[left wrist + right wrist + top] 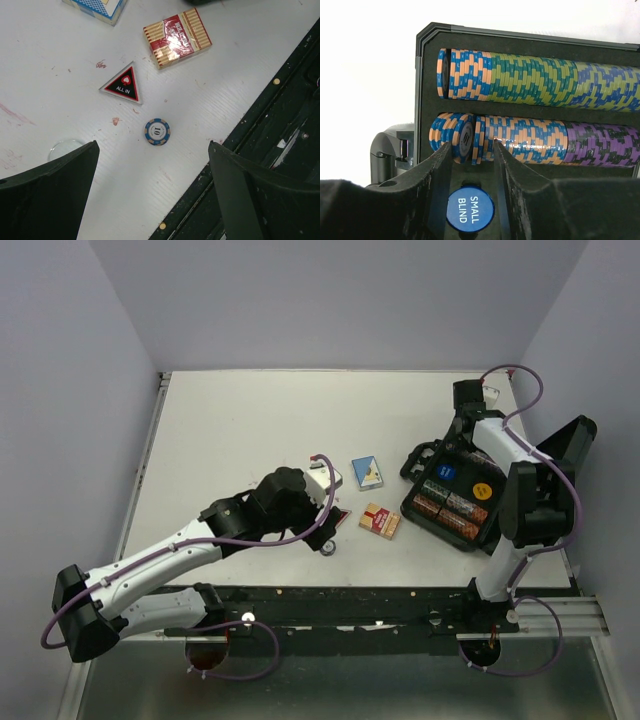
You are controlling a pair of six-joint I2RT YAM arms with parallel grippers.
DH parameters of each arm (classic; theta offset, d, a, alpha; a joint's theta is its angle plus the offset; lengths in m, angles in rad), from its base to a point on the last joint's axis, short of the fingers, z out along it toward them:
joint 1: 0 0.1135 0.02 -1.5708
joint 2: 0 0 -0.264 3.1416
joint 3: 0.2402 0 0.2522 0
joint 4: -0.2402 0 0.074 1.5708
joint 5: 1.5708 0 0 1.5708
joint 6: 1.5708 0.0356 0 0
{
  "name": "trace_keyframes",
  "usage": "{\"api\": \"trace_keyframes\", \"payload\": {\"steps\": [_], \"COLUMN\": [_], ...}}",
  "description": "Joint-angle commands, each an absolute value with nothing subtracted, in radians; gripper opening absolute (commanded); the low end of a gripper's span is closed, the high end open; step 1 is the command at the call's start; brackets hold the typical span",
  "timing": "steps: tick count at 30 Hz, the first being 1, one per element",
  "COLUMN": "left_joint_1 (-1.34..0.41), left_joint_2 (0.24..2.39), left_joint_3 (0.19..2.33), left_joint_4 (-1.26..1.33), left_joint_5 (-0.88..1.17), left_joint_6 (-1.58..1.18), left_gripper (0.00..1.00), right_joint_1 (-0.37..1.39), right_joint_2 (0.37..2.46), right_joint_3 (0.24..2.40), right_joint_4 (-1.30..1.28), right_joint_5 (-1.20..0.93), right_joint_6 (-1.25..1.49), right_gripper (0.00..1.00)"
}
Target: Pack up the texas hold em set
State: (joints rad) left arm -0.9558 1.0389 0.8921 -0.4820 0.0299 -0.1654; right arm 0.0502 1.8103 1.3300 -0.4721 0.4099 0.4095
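Observation:
The black case [482, 537] lies open at the right, with chip rows [535, 80] in its foam. My right gripper [471, 145] is open, its fingertips against the lower chip row, where one chip [465, 139] leans loose. A blue "SMALL BLIND" marker [470, 209] sits in a recess between the fingers. An orange marker [483, 489] lies in the case. My left gripper [152, 155] hangs open above the table, just short of a blue chip [157, 132]. Beyond it lie the triangular "ALL IN" marker [122, 84], the red card box [176, 36] and the blue card box [97, 7]. A clear marker [65, 147] lies by the left finger.
The black rail [260, 130] along the table's near edge runs under my left gripper's right finger. Grey walls close in the table at the back and sides. The case's handle [395, 155] shows left of the right gripper.

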Motion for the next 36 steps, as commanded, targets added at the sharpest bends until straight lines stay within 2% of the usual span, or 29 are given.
{"api": "trace_keyframes", "payload": {"steps": [1,4,7,13,24,36], "left_joint_1": [-0.954,-0.954,-0.954,-0.954,-0.954,-0.954], "left_joint_2": [1.046,1.051,1.055,1.063,1.066,1.065], "left_joint_3": [0.893,0.893,0.894,0.894,0.894,0.896], "left_joint_4": [-0.495,-0.495,-0.495,-0.495,-0.495,-0.494], "left_joint_5": [0.051,0.054,0.055,0.058,0.057,0.064], "left_joint_6": [-0.163,-0.163,-0.163,-0.163,-0.163,-0.163], "left_gripper": [0.99,0.99,0.99,0.99,0.99,0.99], "right_joint_1": [0.04,0.038,0.04,0.044,0.058,0.092], "right_joint_2": [1.807,1.786,1.775,1.813,1.917,1.946], "right_joint_3": [1.353,1.359,1.359,1.376,1.446,1.457], "right_joint_4": [-0.515,-0.518,-0.511,-0.517,-0.561,-0.65], "right_joint_5": [0.396,0.371,0.354,0.356,0.405,0.554], "right_joint_6": [0.388,0.374,0.339,0.321,0.313,0.31], "right_gripper": [0.47,0.52,0.66,0.73,0.77,0.78]}}
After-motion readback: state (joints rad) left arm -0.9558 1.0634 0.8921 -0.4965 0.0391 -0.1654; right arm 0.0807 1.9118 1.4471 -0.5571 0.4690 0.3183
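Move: The loose blue-orange chips tilted at the left end of the second row lie about 2 cm ahead of my right fingertips, 1 cm left and 1 cm lower. The rest of that row is centred some 6 cm right and 2 cm back; the first row's end chip is about 6 cm ahead, 1 cm right. SMALL BLIND sits 5 cm back, 3 cm left. From my left hand the loose chips are roughly 26 cm ahead, 37 cm right and well below. I spread my right fingers from about half to three-quarters open at the loose chips, one finger out towards their far left end and the other over the row beside them. Drifting barely left first, I then ease about 1.5 cm forward and nearly 1 cm down, giving back half a centimetre at the end, while the wrist turns and tilts by 5 degrees or so. ##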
